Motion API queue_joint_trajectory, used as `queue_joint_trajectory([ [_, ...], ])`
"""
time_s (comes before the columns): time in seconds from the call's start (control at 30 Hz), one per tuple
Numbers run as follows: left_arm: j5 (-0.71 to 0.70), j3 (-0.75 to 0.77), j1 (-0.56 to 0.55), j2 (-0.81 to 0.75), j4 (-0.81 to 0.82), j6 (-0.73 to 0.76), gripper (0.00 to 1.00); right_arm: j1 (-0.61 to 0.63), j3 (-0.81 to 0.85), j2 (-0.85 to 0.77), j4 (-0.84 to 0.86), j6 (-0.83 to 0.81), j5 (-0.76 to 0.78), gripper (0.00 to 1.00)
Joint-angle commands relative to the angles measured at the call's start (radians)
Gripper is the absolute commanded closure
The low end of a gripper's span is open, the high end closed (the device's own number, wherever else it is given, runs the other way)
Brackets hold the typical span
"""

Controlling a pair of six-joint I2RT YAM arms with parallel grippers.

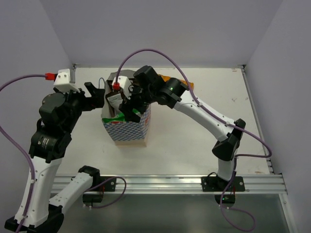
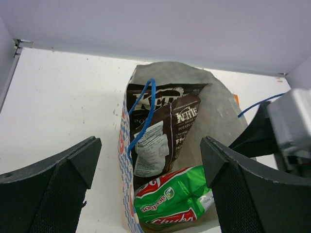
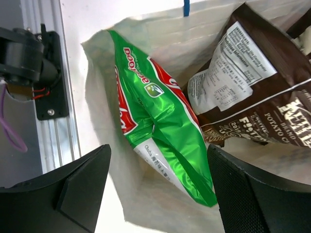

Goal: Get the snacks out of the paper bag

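Observation:
The paper bag [image 1: 130, 130] stands upright mid-table, blue-and-white checked, its mouth open. Inside lie a green-and-white chip packet [image 2: 175, 201] and two dark brown packets [image 2: 187, 121], with a blue string handle [image 2: 146, 111] across them. An orange packet [image 1: 166, 77] lies on the table behind the bag, mostly hidden by the right arm. My left gripper [image 2: 150, 145] is open just left of the bag's mouth [image 1: 98, 95], holding nothing. My right gripper [image 1: 130, 110] hangs open over the mouth. Its jaws [image 3: 158, 153] straddle the green packet [image 3: 160, 121] without gripping, a brown packet [image 3: 252, 82] beside it.
An aluminium rail [image 1: 165, 183] with the arm bases runs along the near edge. White walls close the back and both sides. Purple cables [image 1: 146, 51] loop above the arms. The right wrist's body [image 2: 291, 126] sits close to the left gripper's right finger.

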Motion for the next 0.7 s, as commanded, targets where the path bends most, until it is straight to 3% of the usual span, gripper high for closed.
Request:
queue_joint_trajectory([
  [0.0, -0.02, 0.037, -0.011, -0.023, -0.02, -0.022, 0.1, 0.022, -0.02, 0.031, 0.006, -0.035, 0.041, 0.18],
  [0.67, -0.058, -0.067, -0.028, -0.099, -0.082, -0.048, 0.1, 0.055, -0.014, 0.138, -0.024, -0.065, 0.067, 0.2],
])
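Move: The green snack pack lies inside the paper bag about 7 cm below the right hand and some 2 cm to its left, about level with it fore and aft. The brown chip pack stands beside it, roughly 9 cm ahead of the right hand, 3 cm left and 6 cm below. The orange chip pack lies on the table about 23 cm ahead, 22 cm right and 28 cm below. From the left hand the green snack pack is some 9 cm right, 16 cm below and about level fore and aft. No sure contact yet: the right hand sinks about 6 cm into the mouth of the paper bag towards the green snack pack, edging some 2 cm left, with a brief halt partway. Its fingers stay wide open, coming down to either side of the pack as the tips dip 5 to 10 degrees. The empty left hand, still open, eases back about 2.5 cm, rising slightly and then sinking. ##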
